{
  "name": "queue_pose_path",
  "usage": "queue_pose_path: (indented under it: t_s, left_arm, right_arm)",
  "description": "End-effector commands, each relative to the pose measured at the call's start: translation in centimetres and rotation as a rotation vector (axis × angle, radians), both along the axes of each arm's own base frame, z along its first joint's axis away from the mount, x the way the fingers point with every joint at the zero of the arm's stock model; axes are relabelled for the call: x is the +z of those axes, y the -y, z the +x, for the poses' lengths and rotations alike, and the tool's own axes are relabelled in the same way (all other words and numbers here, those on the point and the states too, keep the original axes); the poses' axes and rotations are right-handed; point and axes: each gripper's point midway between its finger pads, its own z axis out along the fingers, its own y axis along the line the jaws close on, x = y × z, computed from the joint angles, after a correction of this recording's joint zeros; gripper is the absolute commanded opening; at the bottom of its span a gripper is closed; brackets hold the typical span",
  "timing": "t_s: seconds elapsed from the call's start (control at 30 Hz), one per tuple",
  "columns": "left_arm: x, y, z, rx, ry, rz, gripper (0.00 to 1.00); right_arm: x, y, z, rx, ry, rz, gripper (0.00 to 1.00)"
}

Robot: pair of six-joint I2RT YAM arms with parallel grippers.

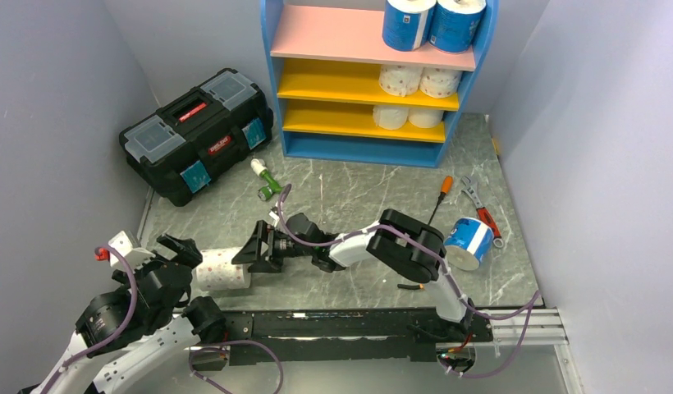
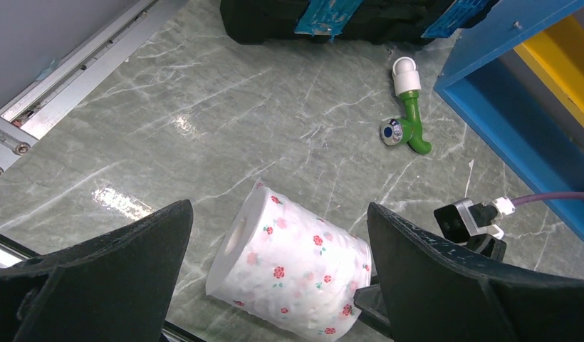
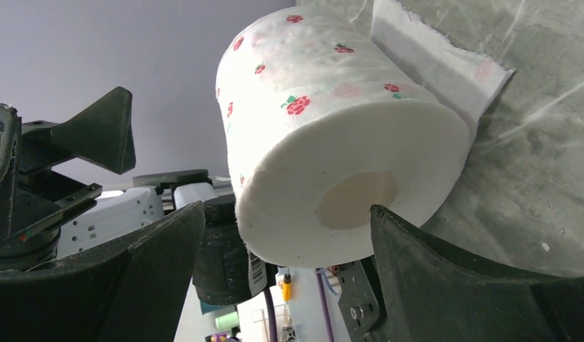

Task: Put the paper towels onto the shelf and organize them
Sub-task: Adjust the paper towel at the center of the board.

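A white paper towel roll with small red flowers (image 1: 224, 271) lies on its side on the grey table near the front left. My left gripper (image 1: 185, 256) hangs open over it; in the left wrist view the roll (image 2: 293, 263) lies below and between the wide fingers (image 2: 278, 214). My right gripper (image 1: 245, 246) is open at the roll's right end, whose cardboard core (image 3: 357, 199) faces it between the spread fingers (image 3: 288, 210). A blue-wrapped roll (image 1: 469, 242) lies at the right. The shelf (image 1: 317, 37) holds two blue rolls on top, two flowered ones in the middle and two white ones below.
A black toolbox (image 1: 198, 131) stands at the back left. A green tap (image 1: 266, 180) lies in front of the shelf. An orange screwdriver (image 1: 442, 193) and a wrench (image 1: 481, 209) lie near the blue roll. Walls close in both sides.
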Motion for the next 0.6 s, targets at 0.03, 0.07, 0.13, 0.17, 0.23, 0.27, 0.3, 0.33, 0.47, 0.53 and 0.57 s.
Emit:
queue_pose_path:
  t_s: [0.03,0.07,0.13,0.17,0.23,0.27,0.3,0.33,0.47,0.53,0.57]
  left_arm:
    - [0.50,-0.39,0.09,0.015,0.029,0.002,0.99]
    - [0.47,-0.33,0.13,0.014,0.029,0.001,0.99]
    - [0.35,-0.22,0.19,0.012,0.027,0.002,0.99]
    - [0.31,-0.16,0.23,0.011,0.026,0.003,0.99]
    - [0.23,-0.11,0.25,0.010,0.024,0.002,0.99]
    - [0.23,-0.11,0.25,0.011,0.024,0.002,0.99]
    - [0.24,-0.12,0.23,0.011,0.025,0.000,0.99]
    - [0.23,-0.14,0.22,0.011,0.025,-0.001,0.99]
    - [0.17,-0.15,0.17,0.010,0.024,-0.003,0.99]
    - [0.17,-0.20,0.13,0.012,0.027,-0.008,0.99]
    - [0.14,-0.19,0.13,0.012,0.027,-0.008,0.99]
  right_arm:
    - [2.91,-1.24,-0.06,0.019,0.026,0.093,0.86]
    - [3.07,-1.23,-0.02,0.018,0.031,0.100,0.85]
    - [3.33,-1.25,-0.08,0.021,0.039,0.110,0.83]
    - [3.45,-1.24,0.00,0.020,0.042,0.113,0.82]
    - [3.61,-1.32,-0.01,0.024,0.049,0.121,0.80]
    - [3.55,-1.38,-0.08,0.028,0.048,0.122,0.78]
    - [3.62,-1.45,-0.07,0.030,0.047,0.127,0.76]
    - [3.71,-1.53,-0.13,0.032,0.047,0.135,0.74]
    - [3.56,-1.80,-0.19,0.038,0.036,0.159,0.66]
    - [3.64,-1.86,-0.05,0.037,0.034,0.169,0.63]
    - [3.74,-1.95,-0.07,0.039,0.036,0.172,0.61]
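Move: The white flowered paper roll lies on its side, its near end right at the right hand's fingers; its middle is about 6 cm to that hand's left, some 2 cm back and 5 cm lower. From the same hand the green faucet stands roughly 20 cm ahead and 5 cm to the right, the toolbox about 33 cm ahead and 12 cm to the left. From the idle left hand the roll lies some 6 cm to the right, 4 cm back and 15 cm below. With its fingers pointing left at the roll's end, one above the other, the right hand closes them from nearly wide open to about two thirds, bringing the lower finger across the end face beside the core hole while the upper one stays above the roll's rim. As they close, the hand rises a little over 1 cm and edges about 1 cm left towards the roll, tilting only a few degrees, with the finger touching the roll's end. ##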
